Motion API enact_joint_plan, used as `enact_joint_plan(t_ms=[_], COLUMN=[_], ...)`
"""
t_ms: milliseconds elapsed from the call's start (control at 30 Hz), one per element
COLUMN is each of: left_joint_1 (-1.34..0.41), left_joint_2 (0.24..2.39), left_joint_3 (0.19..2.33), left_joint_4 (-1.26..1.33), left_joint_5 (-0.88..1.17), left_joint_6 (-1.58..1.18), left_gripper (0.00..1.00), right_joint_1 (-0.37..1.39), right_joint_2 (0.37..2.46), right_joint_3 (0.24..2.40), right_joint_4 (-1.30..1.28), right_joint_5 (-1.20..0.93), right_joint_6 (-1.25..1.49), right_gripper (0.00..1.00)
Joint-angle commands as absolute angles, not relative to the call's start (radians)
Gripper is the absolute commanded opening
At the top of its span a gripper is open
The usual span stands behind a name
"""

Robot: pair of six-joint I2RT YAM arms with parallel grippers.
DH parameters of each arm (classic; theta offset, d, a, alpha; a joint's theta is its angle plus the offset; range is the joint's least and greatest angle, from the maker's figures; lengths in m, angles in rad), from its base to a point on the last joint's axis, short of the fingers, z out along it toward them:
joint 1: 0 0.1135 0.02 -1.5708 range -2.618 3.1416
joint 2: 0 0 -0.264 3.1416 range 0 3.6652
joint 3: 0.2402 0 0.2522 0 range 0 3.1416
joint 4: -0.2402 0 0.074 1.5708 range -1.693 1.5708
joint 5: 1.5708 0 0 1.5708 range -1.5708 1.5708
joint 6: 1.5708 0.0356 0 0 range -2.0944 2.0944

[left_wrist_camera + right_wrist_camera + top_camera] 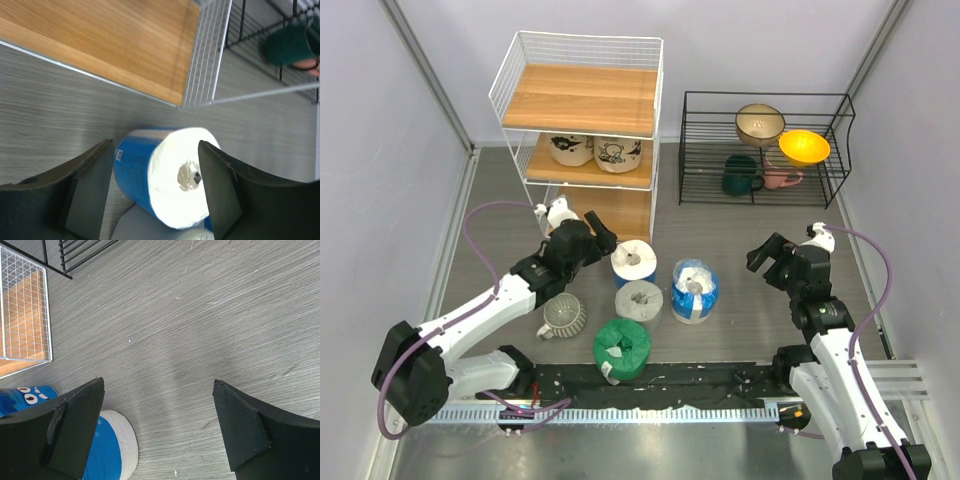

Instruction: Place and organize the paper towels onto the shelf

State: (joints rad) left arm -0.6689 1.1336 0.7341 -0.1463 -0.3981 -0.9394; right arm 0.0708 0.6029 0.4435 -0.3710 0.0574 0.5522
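The shelf point(582, 100) stands at the back left, with two tan cartoon-print paper towels point(571, 148) point(617, 153) on its middle board. On the table stand a blue-white roll point(634, 262), a white-blue roll point(694, 290), a grey roll point(639, 300) and a green roll point(622, 346). My left gripper point(598, 236) hovers just left of the blue-white roll point(165, 175), open, with the roll showing between its fingers point(90, 185) and the shelf's bottom board point(115, 45) beyond. My right gripper point(766, 255) is open over bare table point(158, 381), right of the white-blue roll point(115, 445).
A ribbed pale mug point(563, 316) lies under my left forearm. A low black wire rack point(765, 150) at the back right holds bowls and mugs, among them a green mug point(290, 45). The grey roll point(150, 227) sits just in front of the blue-white one.
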Motion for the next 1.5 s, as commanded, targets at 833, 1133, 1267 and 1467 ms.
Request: enact_joint_plan(t_ms=[833,1133,1267,1467], left_joint_1=[-0.792,-0.79,-0.769,-0.675], left_joint_2=[1.365,1.238,1.161,1.086], left_joint_3=[0.79,0.785,0.776,0.736], left_joint_4=[-0.146,-0.133,-0.156,-0.115], left_joint_5=[-0.302,-0.382,-0.432,-0.437], left_joint_6=[-0.821,-0.824,-0.831,-0.864], left_gripper=[0.43,0.33,0.33,0.33], right_joint_1=[0.077,0.077,0.077,0.075], right_joint_2=[0.609,0.615,0.615,0.615], right_joint_3=[0.439,0.437,0.434,0.433], right_joint_4=[-0.33,-0.327,-0.327,-0.324], right_joint_5=[0.052,0.052,0.052,0.049], right_joint_6=[0.554,0.552,0.554,0.555], right_gripper=[0.96,0.96,0.96,0.96])
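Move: The blue paper towel roll stands upright about 9 cm to the left hand's right, 1 cm back and some 9 cm below. From this hand, the grey roll is about 12 cm back and 11 cm right, the bagged roll 7 cm back and 24 cm right, and the shelf's bottom board has its middle roughly 14 cm ahead and 1 cm right. From the right hand, the blue roll lies about 36 cm left, 4 cm ahead and 6 cm lower. The left fingers pinch the blue roll's wall near the top, one finger outside and the other in the core, after the hand drops about 6 cm and swings 6 cm right and a little back, wrist turning some 15 degrees clockwise. Keeping that hold, the hand lifts about 5 cm and carries the roll left by nearly as much, easing half the turn back. ##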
